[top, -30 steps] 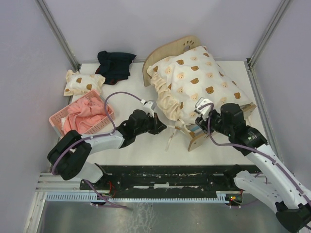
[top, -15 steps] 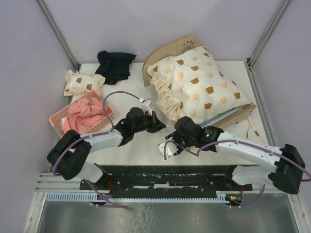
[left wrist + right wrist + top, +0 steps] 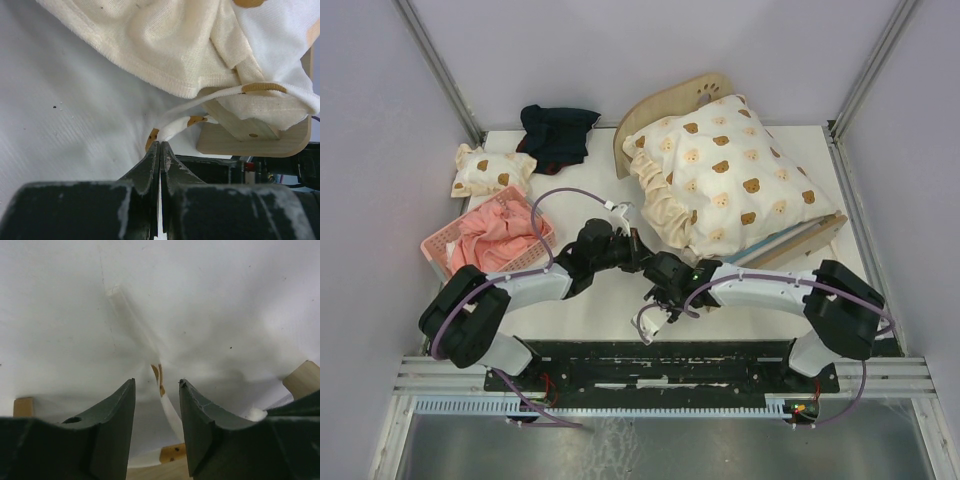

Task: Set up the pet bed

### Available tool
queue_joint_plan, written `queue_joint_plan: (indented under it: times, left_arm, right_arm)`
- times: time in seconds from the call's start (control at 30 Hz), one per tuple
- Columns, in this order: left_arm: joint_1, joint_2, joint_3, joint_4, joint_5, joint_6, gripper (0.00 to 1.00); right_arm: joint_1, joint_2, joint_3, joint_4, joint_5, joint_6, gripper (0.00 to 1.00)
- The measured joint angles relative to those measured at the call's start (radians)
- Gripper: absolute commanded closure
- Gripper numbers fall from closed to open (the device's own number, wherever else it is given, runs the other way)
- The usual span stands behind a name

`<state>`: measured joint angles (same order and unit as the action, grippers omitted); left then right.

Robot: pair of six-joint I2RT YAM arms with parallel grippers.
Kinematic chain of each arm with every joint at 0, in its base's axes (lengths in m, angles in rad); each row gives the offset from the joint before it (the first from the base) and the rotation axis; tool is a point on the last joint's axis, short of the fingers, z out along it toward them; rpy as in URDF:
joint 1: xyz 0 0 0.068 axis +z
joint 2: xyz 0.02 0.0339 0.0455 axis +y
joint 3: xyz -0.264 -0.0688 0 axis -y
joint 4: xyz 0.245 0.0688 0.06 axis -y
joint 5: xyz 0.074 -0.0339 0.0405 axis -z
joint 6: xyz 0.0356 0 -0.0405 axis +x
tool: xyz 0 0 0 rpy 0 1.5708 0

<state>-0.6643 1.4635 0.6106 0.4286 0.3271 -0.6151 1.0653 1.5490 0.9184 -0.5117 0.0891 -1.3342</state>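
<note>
The pet bed (image 3: pixel 685 101) stands at the back right, its arched paw-print headboard showing. A cream bear-print quilt (image 3: pixel 720 170) bunches over most of the bed. My left gripper (image 3: pixel 638 252) sits just front-left of the quilt, shut on a white tie strap (image 3: pixel 200 102) that runs up to the quilt (image 3: pixel 165 45); the wooden footboard (image 3: pixel 255 137) lies to the right of it. My right gripper (image 3: pixel 660 274) hovers close beside the left one. It is open (image 3: pixel 156 385), jaws pointing down at the table, and a strap (image 3: pixel 167 407) lies between the fingers, untouched.
A pink basket (image 3: pixel 438 248) holding pink cloth stands at the left. A small bear-print pillow (image 3: pixel 490 170) and a dark cloth (image 3: pixel 558 135) lie at the back left. Grey walls close in the table on three sides.
My right arm has swung left from the bed's footboard to the table's middle, ending beside the left gripper. The left gripper has barely moved and stays shut.
</note>
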Motion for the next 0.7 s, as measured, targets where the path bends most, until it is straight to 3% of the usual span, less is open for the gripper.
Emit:
queue_joint_plan:
  times: [0.27, 0.37, 0.5, 0.7]
  left_arm:
    - [0.007, 0.0, 0.0, 0.001, 0.016, -0.021, 0.97]
    - [0.007, 0.0, 0.0, 0.0, 0.016, -0.022, 0.97]
    - [0.007, 0.0, 0.0, 0.001, 0.016, -0.022, 0.97]
    - [0.009, 0.002, 0.0, 0.001, 0.016, -0.023, 0.97]
  right_arm:
    - [0.0, 0.119, 0.026, 0.047, 0.09, -0.045, 0.61]
    - [0.0, 0.148, 0.027, 0.056, 0.11, -0.055, 0.73]
    - [0.0, 0.148, 0.027, 0.054, 0.113, -0.051, 0.97]
    - [0.0, 0.104, 0.026, 0.034, 0.083, -0.03, 0.98]
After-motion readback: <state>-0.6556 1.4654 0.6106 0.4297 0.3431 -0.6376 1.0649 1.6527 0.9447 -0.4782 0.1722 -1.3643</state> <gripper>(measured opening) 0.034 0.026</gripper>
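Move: The right hand, half open and pointing down, has the loose tie of the pet bed's cover between and just past its fingertips: the spot to grip is about 2 cm ahead, centred, some 3 cm below. The bed's near-left leg stands roughly 10 cm to its right, about 2 cm back; the cover's frilled corner is some 8 cm ahead and 6 cm right. From the left hand, already shut on the other tie, that spot lies about 4 cm back, 6 cm right and 7 cm below. Down and forward goes the right hand, about 3 cm down and 2 cm forward, its pads straddling the loose tie; at the bottom the half-open fingers shut fully and pinch the strip near its brown patch, its tail end still sticking out past the tips. The hand then starts back up by about 1 cm, while the left hand stays put and keeps its grip on the other tie. ##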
